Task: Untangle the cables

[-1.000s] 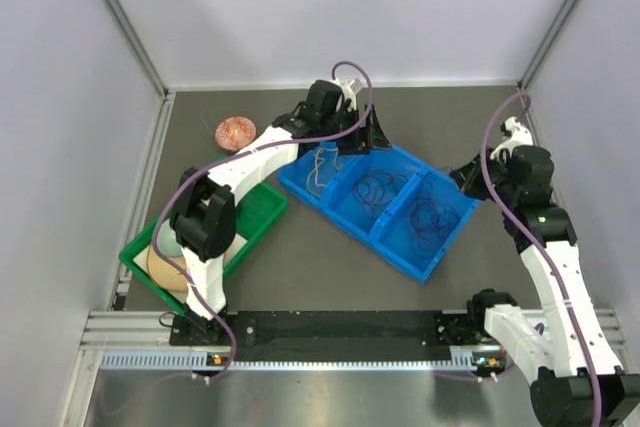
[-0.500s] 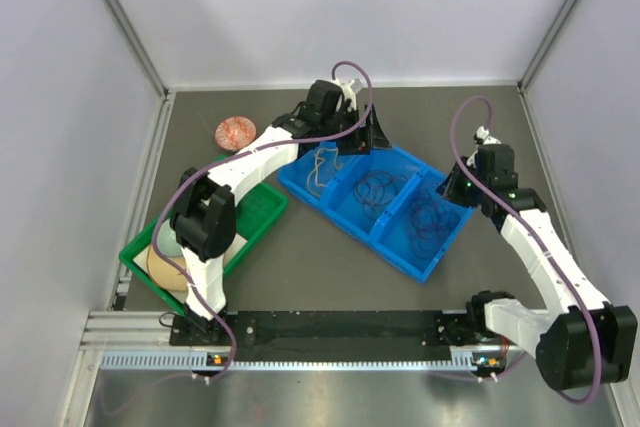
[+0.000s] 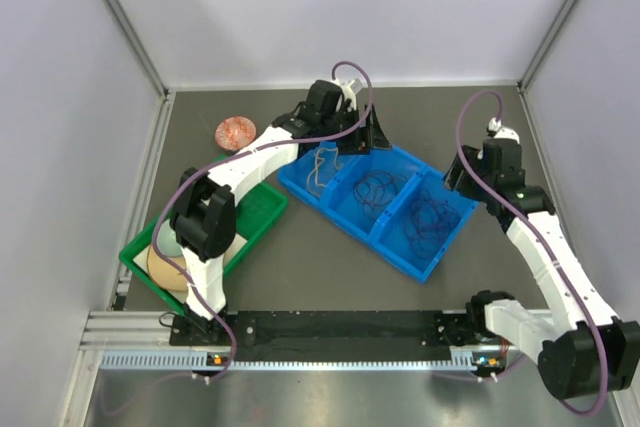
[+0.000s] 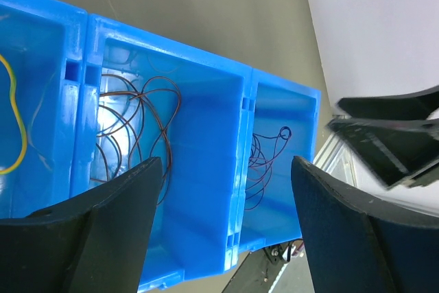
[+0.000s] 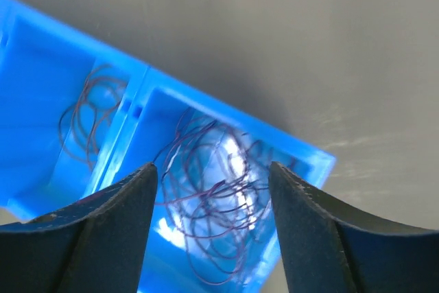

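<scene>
A blue three-compartment tray (image 3: pixel 400 253) sits mid-table. A cream cable (image 3: pixel 318 169) lies in its left compartment, with dark cable coils in the middle (image 3: pixel 377 190) and a denser dark tangle in the right one (image 3: pixel 432 219). My left gripper (image 3: pixel 345 143) hovers at the tray's far edge, open and empty. In the left wrist view the left gripper (image 4: pixel 226 169) looks down on the dark coils (image 4: pixel 137 121) and the yellowish cable (image 4: pixel 17 121). My right gripper (image 3: pixel 458 180) hangs by the tray's right end. Seen from its wrist, the right gripper (image 5: pixel 212 169) is open above the dark tangle (image 5: pixel 219 193), holding nothing.
A green bin (image 3: pixel 262 215) holding rounded objects stands left of the tray. A small pinkish-orange round thing (image 3: pixel 236 131) lies at the back left. White walls close in the table on three sides, and a metal rail (image 3: pixel 330 357) runs along the near edge.
The right arm has come down a little by the tray's right end, and its jaws have gone from shut to open. The left arm has not moved.
</scene>
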Robot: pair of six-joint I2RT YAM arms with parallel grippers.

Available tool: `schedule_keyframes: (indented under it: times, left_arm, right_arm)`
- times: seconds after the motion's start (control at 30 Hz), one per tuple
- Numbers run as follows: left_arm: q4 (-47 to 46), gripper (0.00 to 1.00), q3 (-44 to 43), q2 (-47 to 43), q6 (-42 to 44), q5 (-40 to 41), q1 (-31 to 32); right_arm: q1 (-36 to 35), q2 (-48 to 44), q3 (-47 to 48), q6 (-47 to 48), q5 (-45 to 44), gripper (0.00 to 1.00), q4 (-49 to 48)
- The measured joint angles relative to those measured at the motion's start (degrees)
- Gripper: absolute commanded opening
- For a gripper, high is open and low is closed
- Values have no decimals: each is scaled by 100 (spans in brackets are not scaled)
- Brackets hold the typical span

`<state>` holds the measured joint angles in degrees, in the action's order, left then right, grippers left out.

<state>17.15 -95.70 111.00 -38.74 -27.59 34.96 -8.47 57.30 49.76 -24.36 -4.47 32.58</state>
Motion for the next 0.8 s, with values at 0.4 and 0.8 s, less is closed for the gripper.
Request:
schedule_keyframes:
  times: [0.4, 0.8]
  left_arm:
    - [162, 81, -11, -79, 254, 122, -337]
    - [874, 84, -149, -686, 944, 780, -1346]
  right_arm:
    - [-2, 7, 966, 17, -2277, 99, 887]
    - [-2, 304, 1239, -20, -2940, 99, 1165]
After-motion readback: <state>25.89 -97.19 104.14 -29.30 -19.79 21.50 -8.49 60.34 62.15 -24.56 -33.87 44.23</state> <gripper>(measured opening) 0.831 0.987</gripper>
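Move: Below and just left of the right hand lies the purple cable, about 5 cm to its left, 3 cm back and 16 cm down in the bin's right compartment; the dark cable in the middle one is some 19 cm left and 5 cm ahead. From the left hand, the yellow cable lies roughly 9 cm left and 1 cm ahead, the dark cable 4 cm back and 2 cm right, both about 20 cm below. Backing off from the purple cable, the right hand swings about 9 cm right and rises some 6 cm, its part-open fingers spreading wide while the wrist turns about 20 degrees clockwise and its left side dips. The left hand, fingers still wide, sweeps left and forward over the left end of the bin, climbing slightly and turning counter-clockwise. ##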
